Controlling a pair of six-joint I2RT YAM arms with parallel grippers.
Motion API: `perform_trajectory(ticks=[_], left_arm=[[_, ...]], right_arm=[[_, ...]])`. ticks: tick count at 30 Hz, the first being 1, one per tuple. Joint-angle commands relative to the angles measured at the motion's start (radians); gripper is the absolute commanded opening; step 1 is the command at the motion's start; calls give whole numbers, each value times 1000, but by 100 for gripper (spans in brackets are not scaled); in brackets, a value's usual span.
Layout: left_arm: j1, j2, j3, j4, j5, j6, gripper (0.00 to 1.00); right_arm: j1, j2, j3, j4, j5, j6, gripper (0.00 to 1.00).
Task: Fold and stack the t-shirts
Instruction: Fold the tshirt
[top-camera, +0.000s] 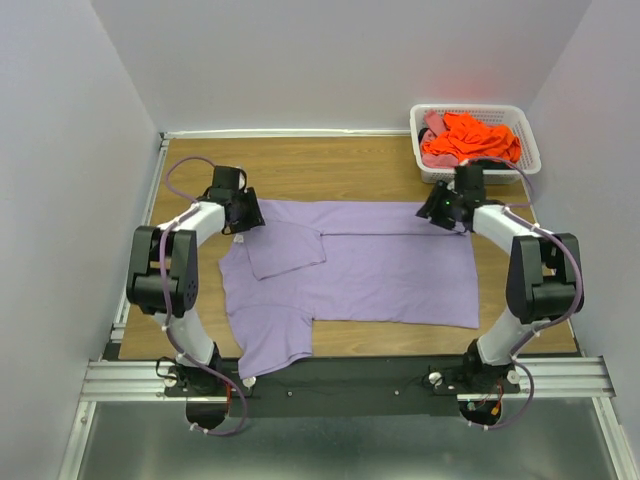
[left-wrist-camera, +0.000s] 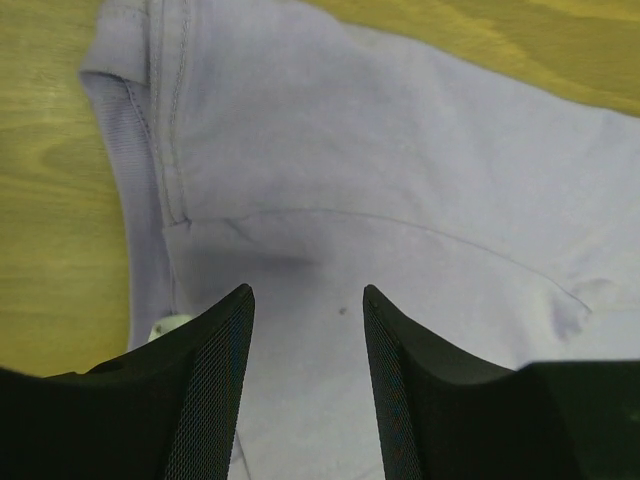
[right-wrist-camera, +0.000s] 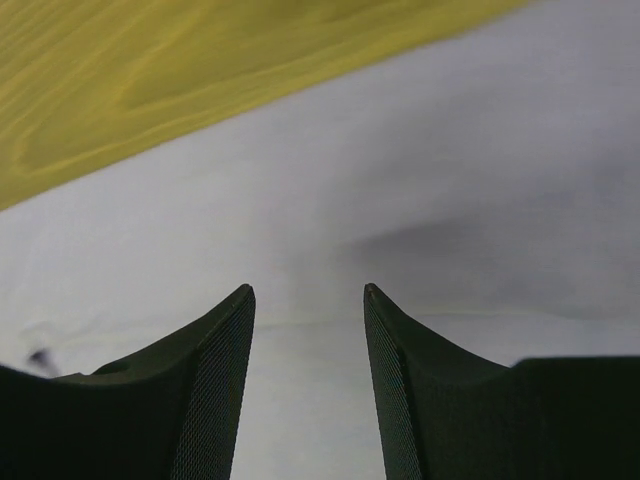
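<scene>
A large lavender t-shirt (top-camera: 370, 275) lies spread flat on the wooden table, one sleeve folded over its body at the left and the other sleeve reaching the near edge. My left gripper (top-camera: 243, 222) is open over the shirt's far left corner, by the collar; in the left wrist view (left-wrist-camera: 306, 292) its fingers straddle the cloth (left-wrist-camera: 400, 200) beside the ribbed neckband. My right gripper (top-camera: 437, 212) is open over the far right corner; the right wrist view (right-wrist-camera: 308, 292) shows lavender cloth (right-wrist-camera: 400, 180) between its fingers. Orange and pink shirts (top-camera: 470, 140) lie piled in the basket.
The white lattice basket (top-camera: 528, 135) stands at the far right corner of the table. Bare wood (top-camera: 330, 165) shows beyond the shirt. White walls close in on three sides. The table's metal rail (top-camera: 340, 375) runs along the near edge.
</scene>
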Motion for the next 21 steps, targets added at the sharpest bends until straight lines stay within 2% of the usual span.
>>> perform_trajectory(ticks=[1,4,11,15,21], left_arm=[[4,92,50,7,-14,6,56],[5,148,75,6,-15,5,56],[27,250,145,4,-15,2,56],[30,332,274,-31,-2,3,56],[30,379,400,-74,34,-1,56]], right_arm=[[-84,-13,-43,-54,166,-34,54],[-156,28,-41,-47,191,-40,54],[-187,160,8,38,172,-19,54],[-209,263,81,65,175,-8,54],[-232,311,192,62,188,-31,54]])
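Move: The left end of the shirt's folded far strip lies almost right under the left hand, about 1 cm ahead and 3 cm down; a squarish turned-over flap of the shirt sits some 10 cm to that hand's right and 7 cm back. For the right hand, the strip's right end is roughly 11 cm to its right, level with it fore and aft and 4 cm below; the white basket's middle is about 26 cm ahead and 12 cm to the right. Set the left gripper's open fingertips down on the strip's left end while the right gripper sweeps some 10 cm right, sinking and turning about 15 degrees clockwise, onto the right end. Keeping both grippers half open and low on the cloth, drag the shirt forward towards the far table edge and basket, the left leading by a few centimetres. ##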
